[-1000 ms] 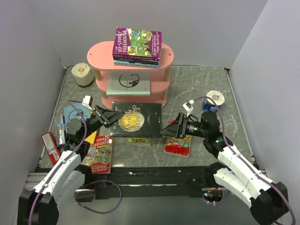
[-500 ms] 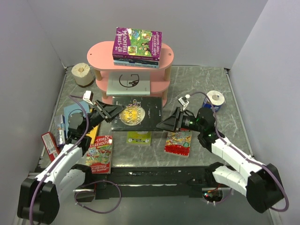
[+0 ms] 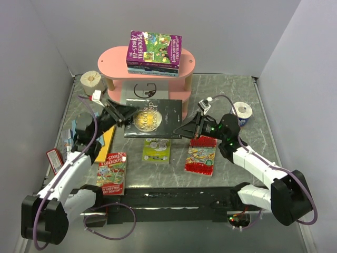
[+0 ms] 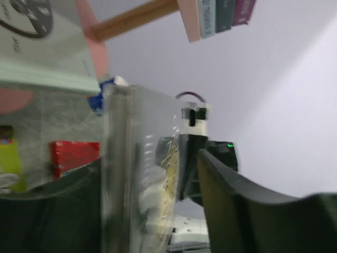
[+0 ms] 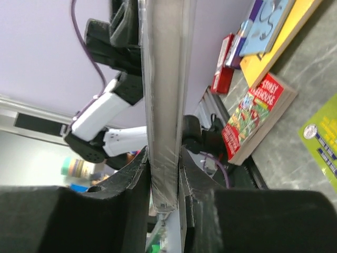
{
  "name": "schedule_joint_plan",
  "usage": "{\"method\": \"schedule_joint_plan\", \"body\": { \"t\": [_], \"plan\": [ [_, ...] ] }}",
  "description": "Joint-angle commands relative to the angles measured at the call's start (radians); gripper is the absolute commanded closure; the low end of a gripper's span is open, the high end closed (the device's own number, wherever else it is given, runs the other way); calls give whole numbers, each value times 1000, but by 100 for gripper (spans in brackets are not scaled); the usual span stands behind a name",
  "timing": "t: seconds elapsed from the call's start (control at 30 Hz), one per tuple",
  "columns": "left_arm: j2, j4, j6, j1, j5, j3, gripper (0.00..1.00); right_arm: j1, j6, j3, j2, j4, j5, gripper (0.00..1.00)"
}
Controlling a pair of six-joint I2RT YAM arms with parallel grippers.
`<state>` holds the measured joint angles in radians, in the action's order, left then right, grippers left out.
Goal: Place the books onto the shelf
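Note:
A dark book (image 3: 154, 118) hangs level just in front of the pink shelf (image 3: 113, 57), between both grippers. My right gripper (image 3: 185, 128) is shut on its right edge. In the right wrist view both pads press the book's edge (image 5: 163, 105) at the gripper (image 5: 164, 184). My left gripper (image 3: 125, 113) is at the book's left edge with its jaws apart. In the left wrist view the book (image 4: 137, 174) lies near one finger, with a gap to the other finger (image 4: 231, 200). A purple-topped stack of books (image 3: 154, 50) sits on the top tier and a grey book (image 3: 145, 90) on the middle tier.
On the table lie a lime green book (image 3: 156, 149), a red book (image 3: 200, 158), a red Treehouse book (image 3: 111, 173), and yellow (image 3: 107, 142) and light blue (image 3: 79, 126) books at the left. Paper rolls stand at the back left (image 3: 93, 81) and at the right (image 3: 242, 110).
The dark book has moved away from the arms toward the shelf, uncovering the lime green book. The right gripper has closed onto its edge. The left jaws have widened.

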<state>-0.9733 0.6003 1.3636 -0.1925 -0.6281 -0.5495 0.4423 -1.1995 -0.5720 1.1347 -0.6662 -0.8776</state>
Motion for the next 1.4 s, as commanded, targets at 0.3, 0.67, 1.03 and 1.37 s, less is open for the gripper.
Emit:
{"method": "schedule_joint_plan", "body": {
  "t": [0.3, 0.67, 1.03, 1.37],
  "plan": [
    [145, -948, -460, 119, 496, -288, 12, 9, 118, -218, 13, 117, 15, 100],
    [263, -1030, -475, 171, 596, -253, 12, -39, -107, -198, 154, -228, -6, 100],
    [251, -967, -451, 174, 519, -205, 13, -91, -97, -331, 283, -180, 11, 100],
    [219, -893, -425, 176, 452, -181, 15, -94, -133, -434, 433, -168, 69, 100]
  ]
}}
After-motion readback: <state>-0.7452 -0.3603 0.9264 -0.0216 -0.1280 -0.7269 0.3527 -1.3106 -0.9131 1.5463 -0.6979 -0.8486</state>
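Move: The black Moon and Sixpence book already spans the two hands, pinched by the right at its right edge. From the right hand, the grey book on the middle shelf, where it is headed, lies about 17 cm ahead, 16 left and 4 below; the purple stack on top, some 22 ahead, 12 left and 14 higher. Green and red books lie 20 cm below and 2 ahead, 13 left and 9 right. From the left hand, the grey book is about 12 ahead, 7 right and 5 below. The right fingers keep their pinch on the black book's right edge and carry it about 12 cm forward, roughly level, in under the top shelf and over the grey book, tipping down slightly. The left fingers, already loosening, open wide and come free of its left edge, the hand first slipping a little forward, then swinging some 14 cm left and sinking about 8, rolling and turning counter-clockwise some 35 degrees. ##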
